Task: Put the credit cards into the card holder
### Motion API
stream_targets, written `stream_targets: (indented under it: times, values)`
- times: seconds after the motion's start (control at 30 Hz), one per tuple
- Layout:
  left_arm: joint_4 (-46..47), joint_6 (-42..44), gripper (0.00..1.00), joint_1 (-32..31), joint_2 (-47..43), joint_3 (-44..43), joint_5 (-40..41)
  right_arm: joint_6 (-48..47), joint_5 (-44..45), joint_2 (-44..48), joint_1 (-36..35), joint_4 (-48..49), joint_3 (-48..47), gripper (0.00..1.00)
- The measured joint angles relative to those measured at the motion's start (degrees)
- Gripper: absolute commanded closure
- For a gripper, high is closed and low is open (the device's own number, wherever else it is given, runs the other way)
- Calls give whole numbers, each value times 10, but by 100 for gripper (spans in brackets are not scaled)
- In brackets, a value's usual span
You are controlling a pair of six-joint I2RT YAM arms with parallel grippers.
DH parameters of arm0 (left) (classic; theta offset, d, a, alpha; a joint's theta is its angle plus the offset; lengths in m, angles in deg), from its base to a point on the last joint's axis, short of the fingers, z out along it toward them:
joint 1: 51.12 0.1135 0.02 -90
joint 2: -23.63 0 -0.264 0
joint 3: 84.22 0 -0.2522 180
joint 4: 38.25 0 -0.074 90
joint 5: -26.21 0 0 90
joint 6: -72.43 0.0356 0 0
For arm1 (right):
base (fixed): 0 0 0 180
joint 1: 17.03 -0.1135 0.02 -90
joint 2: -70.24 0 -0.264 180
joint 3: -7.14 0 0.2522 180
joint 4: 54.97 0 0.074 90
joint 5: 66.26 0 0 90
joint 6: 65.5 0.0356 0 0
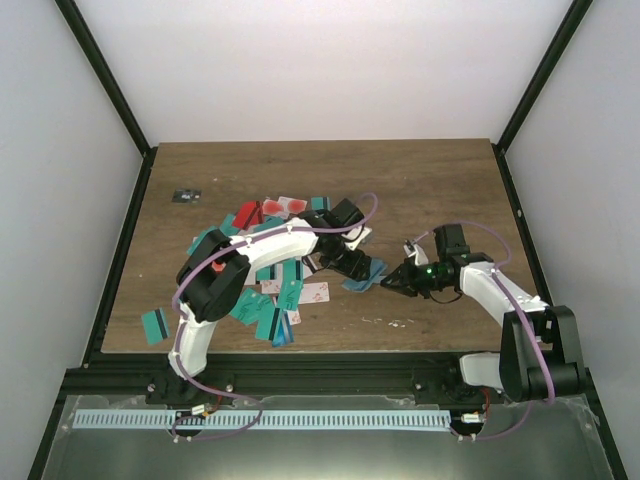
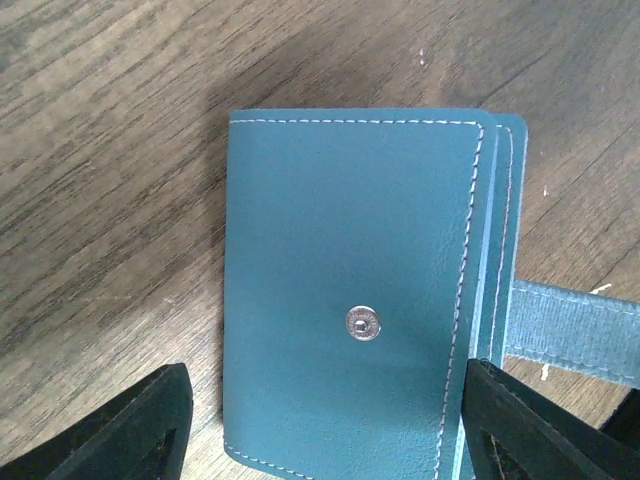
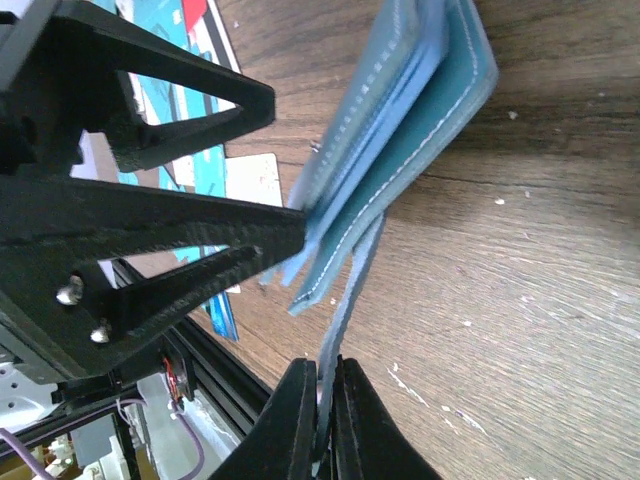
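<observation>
The card holder is a closed blue-teal folder with a metal snap, held up off the wood by its strap near the table's middle. My left gripper hangs open over it, one finger on each side; the right-hand finger touches its stitched edge. My right gripper is shut on the holder's strap, which sticks out sideways. In the top view my right gripper sits just right of the holder. Credit cards, teal, red and white-pink, lie scattered under and left of my left arm.
A lone teal card lies near the front left edge. A small dark object sits at the back left. More cards show behind the left gripper's fingers. A black rail runs along the table's front.
</observation>
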Motion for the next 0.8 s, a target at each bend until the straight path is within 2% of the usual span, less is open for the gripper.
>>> stream_targets:
  times: [0.4, 0.63, 0.73, 0.8]
  values:
    - [2, -8, 31, 35, -2, -9, 1, 0, 28, -16, 0, -19, 0, 99]
    - [2, -13, 41, 58, -2, -13, 8, 1, 50, -18, 0, -35, 0, 99]
    - [3, -13, 53, 64, -1, -19, 8, 3, 64, -21, 0, -40, 0, 99]
    - [4, -14, 67, 66, 2, -20, 5, 7, 77, -28, 0, -44, 0, 99]
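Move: The card holder, closed, lies right beneath the left hand, its middle about 1 cm ahead, 2 cm to the right and 2 cm lower, one finger already at the free edge of the cover. The white patterned card is some 11 cm to the left hand's left and 5 cm back, the black-striped card about 12 cm left and 2 cm ahead, both some 4 cm lower. From the right hand, shut on the strap, the holder's middle lies roughly 5 cm left, 3 cm ahead and 3 cm lower. With one finger against the inner side of the free edge, the left hand carries the holder's cover forward and to the left, about 5 cm forward and 3 cm left, rising only slightly, while its fingers draw partly together around the cover. Meanwhile the right hand keeps its pinch on the strap and goes down about 3 cm with a smaller shift to the right, its fingertips tipping some 10 degrees further down. ##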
